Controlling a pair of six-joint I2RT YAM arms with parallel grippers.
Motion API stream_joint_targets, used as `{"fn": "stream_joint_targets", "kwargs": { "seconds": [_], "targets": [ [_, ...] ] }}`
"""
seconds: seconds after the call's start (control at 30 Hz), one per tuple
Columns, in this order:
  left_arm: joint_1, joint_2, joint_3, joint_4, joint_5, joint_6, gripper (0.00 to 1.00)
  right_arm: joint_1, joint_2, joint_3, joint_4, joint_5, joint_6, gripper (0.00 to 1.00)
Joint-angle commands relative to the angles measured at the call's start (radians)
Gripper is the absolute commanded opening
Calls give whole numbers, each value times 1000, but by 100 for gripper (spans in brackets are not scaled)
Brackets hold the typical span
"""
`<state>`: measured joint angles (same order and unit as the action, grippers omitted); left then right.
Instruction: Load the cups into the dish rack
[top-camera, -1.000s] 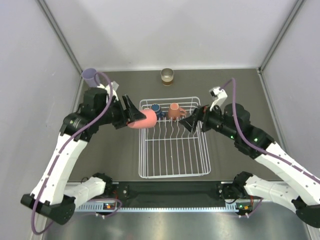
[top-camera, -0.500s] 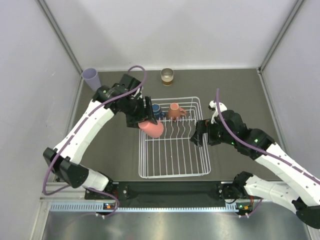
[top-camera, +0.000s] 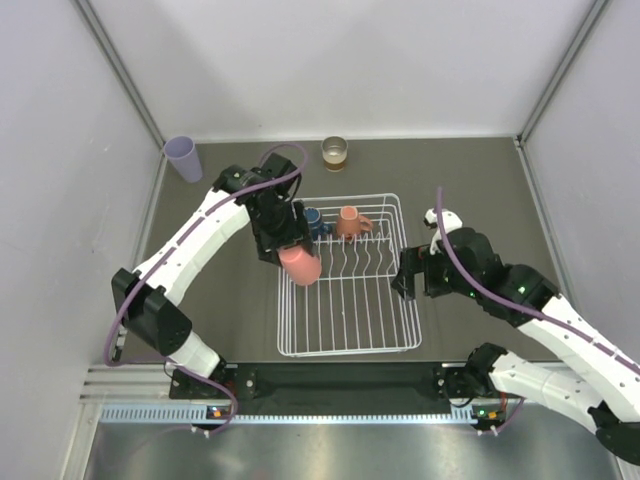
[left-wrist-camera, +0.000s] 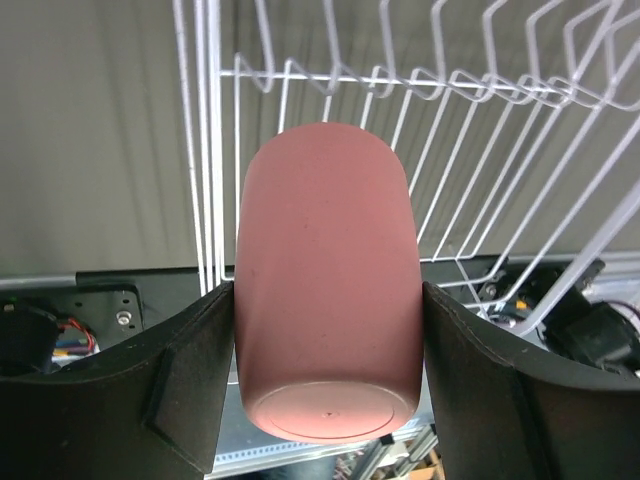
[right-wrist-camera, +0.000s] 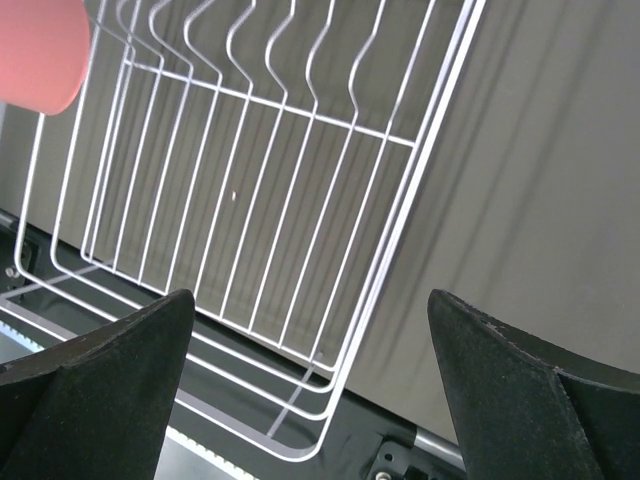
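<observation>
My left gripper (top-camera: 297, 262) (left-wrist-camera: 327, 300) is shut on the pink tumbler (top-camera: 301, 267) (left-wrist-camera: 325, 270), with its fingers (left-wrist-camera: 190, 370) pressing both sides. The tumbler hangs over the left part of the white wire dish rack (top-camera: 345, 351) (left-wrist-camera: 480, 120), base toward the wrist camera and mouth toward the wires. A dark blue mug (top-camera: 312, 218) and a terracotta mug (top-camera: 349, 222) sit at the rack's far end. On the table behind the rack stand a lavender tumbler (top-camera: 182, 157) and a shiny brownish cup (top-camera: 334, 152). My right gripper (top-camera: 405, 272) (right-wrist-camera: 310, 300) is open and empty over the rack's right rail (right-wrist-camera: 400, 230).
Grey walls close in the table on the left, right and back. The arm bases and a metal rail (top-camera: 340, 410) run along the near edge. A corner of the pink tumbler (right-wrist-camera: 35, 50) shows in the right wrist view.
The left arm has swung the pink tumbler from outside the rack's left rail to over its left part, mouth tipped downward. The right gripper drew back from the terracotta mug toward the near right.
</observation>
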<state>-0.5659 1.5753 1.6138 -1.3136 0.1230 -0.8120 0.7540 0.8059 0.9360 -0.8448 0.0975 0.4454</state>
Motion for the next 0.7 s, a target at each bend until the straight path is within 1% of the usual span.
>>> {"fn": "stream_joint_targets", "kwargs": {
  "seconds": [0.0, 0.13, 0.23, 0.67],
  "targets": [
    [-22, -9, -32, -29, -55, -91, 0, -5, -30, -31, 16, -2, -7, 100],
    [-46, -18, -100, 37, -89, -136, 0, -7, -43, -46, 24, -12, -2, 100],
    [-61, -15, -137, 91, -66, -164, 0, -5, -50, -49, 24, -13, -4, 100],
    [-92, -8, -190, 154, -103, -200, 0, -5, -53, -52, 32, -7, -10, 100]
  ]
}}
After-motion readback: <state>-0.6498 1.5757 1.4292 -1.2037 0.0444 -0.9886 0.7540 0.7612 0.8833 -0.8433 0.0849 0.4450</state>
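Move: Below the left hand, which already holds the pink cup, the empty left part of the dish rack just on the near side of its wavy wires lies about 12 cm down, 2 cm back and 3 cm to the right. The blue mug in the rack is some 12 cm ahead and 4 cm right of the hand, the orange mug 12 cm ahead and 12 cm right. From the idle right hand that rack spot is about 20 cm left and 2 cm ahead, 12 cm lower. Lowering the pink cup towards the empty left part of the rack, the left hand sinks about 5 cm, quickly at first and then easing off. It draws back some 2 cm during the early part, then edges about 1 cm right, while the wrist turns slightly counter-clockwise, under 10 degrees; the fingers keep their hold around the cup. ##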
